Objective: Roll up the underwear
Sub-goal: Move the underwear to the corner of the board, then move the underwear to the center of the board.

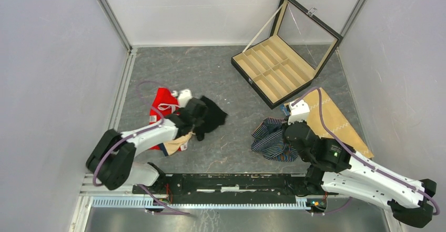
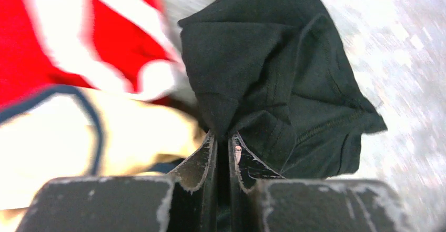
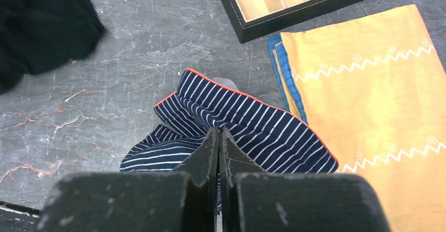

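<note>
The plain black underwear (image 1: 213, 117) is being carried, crumpled, at centre left. My left gripper (image 1: 197, 120) is shut on its near edge. In the left wrist view the black underwear (image 2: 273, 69) bunches into a fold pinched between the fingers of that gripper (image 2: 223, 137). The navy underwear with thin pale stripes (image 1: 271, 137) hangs bunched at centre right. My right gripper (image 1: 286, 134) holds its right side. In the right wrist view the striped underwear (image 3: 252, 121) gathers toward the tips of the right gripper (image 3: 218, 132), whose jaws are pressed together on it.
A red and white garment (image 1: 164, 103) and a cream one (image 1: 176, 145) lie under the left arm. An open black box (image 1: 251, 83) with tan compartments stands at the back right. A flat tan cloth with white zigzag stitching (image 1: 336, 119) lies right of the striped underwear.
</note>
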`<state>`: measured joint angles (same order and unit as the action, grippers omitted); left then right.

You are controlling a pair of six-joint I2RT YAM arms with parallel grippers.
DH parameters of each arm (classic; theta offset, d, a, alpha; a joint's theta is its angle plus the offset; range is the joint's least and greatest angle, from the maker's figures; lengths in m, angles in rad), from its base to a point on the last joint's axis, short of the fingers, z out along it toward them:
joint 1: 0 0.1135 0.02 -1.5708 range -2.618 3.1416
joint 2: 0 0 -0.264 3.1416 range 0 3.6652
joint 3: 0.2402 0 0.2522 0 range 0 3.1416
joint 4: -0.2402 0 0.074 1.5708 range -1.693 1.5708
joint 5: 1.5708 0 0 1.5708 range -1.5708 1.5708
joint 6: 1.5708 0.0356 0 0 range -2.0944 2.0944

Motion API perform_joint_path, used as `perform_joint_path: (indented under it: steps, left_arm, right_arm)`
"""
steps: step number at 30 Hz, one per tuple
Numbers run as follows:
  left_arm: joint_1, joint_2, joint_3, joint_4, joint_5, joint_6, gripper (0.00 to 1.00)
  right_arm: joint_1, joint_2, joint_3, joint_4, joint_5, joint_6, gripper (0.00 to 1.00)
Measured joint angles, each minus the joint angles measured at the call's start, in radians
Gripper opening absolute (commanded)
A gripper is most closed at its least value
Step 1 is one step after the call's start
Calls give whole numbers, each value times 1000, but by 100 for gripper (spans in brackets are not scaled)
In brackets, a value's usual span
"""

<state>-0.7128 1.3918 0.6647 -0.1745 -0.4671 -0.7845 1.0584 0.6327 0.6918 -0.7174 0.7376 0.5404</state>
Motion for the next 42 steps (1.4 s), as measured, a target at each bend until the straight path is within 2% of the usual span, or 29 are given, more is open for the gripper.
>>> perform_joint_path:
  steps: [4,9,11,15,19,22,29,33,34,38,42]
  left_arm:
    - [180,-109,-55,-83,-81,-55,4]
    - [357,-143,-63,-158,-200,-150,8]
    - [450,-143,-62,-172,-226,-175,18]
    - [581,-142,-40,-196,-245,-188,51]
    - [599,-151,12,-166,-175,-159,76]
    - [591,-201,13,-129,-82,-130,85]
    - [526,-379,6,-98,57,-93,97]
    - [499,-460,6,-108,97,-84,98]
    - [494,-480,6,-112,109,-80,98]
    - [490,-539,-1,-127,146,-66,98]
    - [486,-559,-27,-131,209,-46,98]
  right_arm:
    - [0,18,-1,28,-16,-11,0]
    - [0,74,0,73,-63,-34,0]
    - [0,105,5,83,-86,-50,0]
    - [0,146,16,117,-127,-87,0]
    - [0,168,40,184,-194,-140,0]
    - [0,211,89,254,-266,-184,0]
    - [0,345,294,397,-354,-254,0]
    - [0,332,282,477,-349,-250,0]
    - [0,325,258,489,-340,-241,1]
    - [0,296,29,505,-295,-150,29]
    - [0,347,-177,414,-281,-59,50]
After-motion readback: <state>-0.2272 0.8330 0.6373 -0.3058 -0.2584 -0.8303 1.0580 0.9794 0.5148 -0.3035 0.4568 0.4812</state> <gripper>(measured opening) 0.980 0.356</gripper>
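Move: My left fingers pinch the black underwear, whose middle lies only about 2 cm to their right and 1 cm ahead. The board's left edge, where it is going, is some 35 cm to the left; the red underwear stands in between, about 16 cm left and 2 cm ahead, the beige one 11 cm left and 8 cm back. My right hand holds the striped underwear, its middle some 10 cm below, 2 cm left and 2 cm back; from this hand the yellow cloth lies 21 cm right and 3 cm ahead. Keeping its pinch, my left hand sweeps the black underwear low over the board about 22 cm to the left, against the red and beige ones, swinging counter-clockwise, then opens wide, rises and comes back right about 10 cm. Meanwhile my right hand swings the striped underwear up and left some 14 cm, then whips down about 20 cm and slightly back right, its fingers opening to let go. ##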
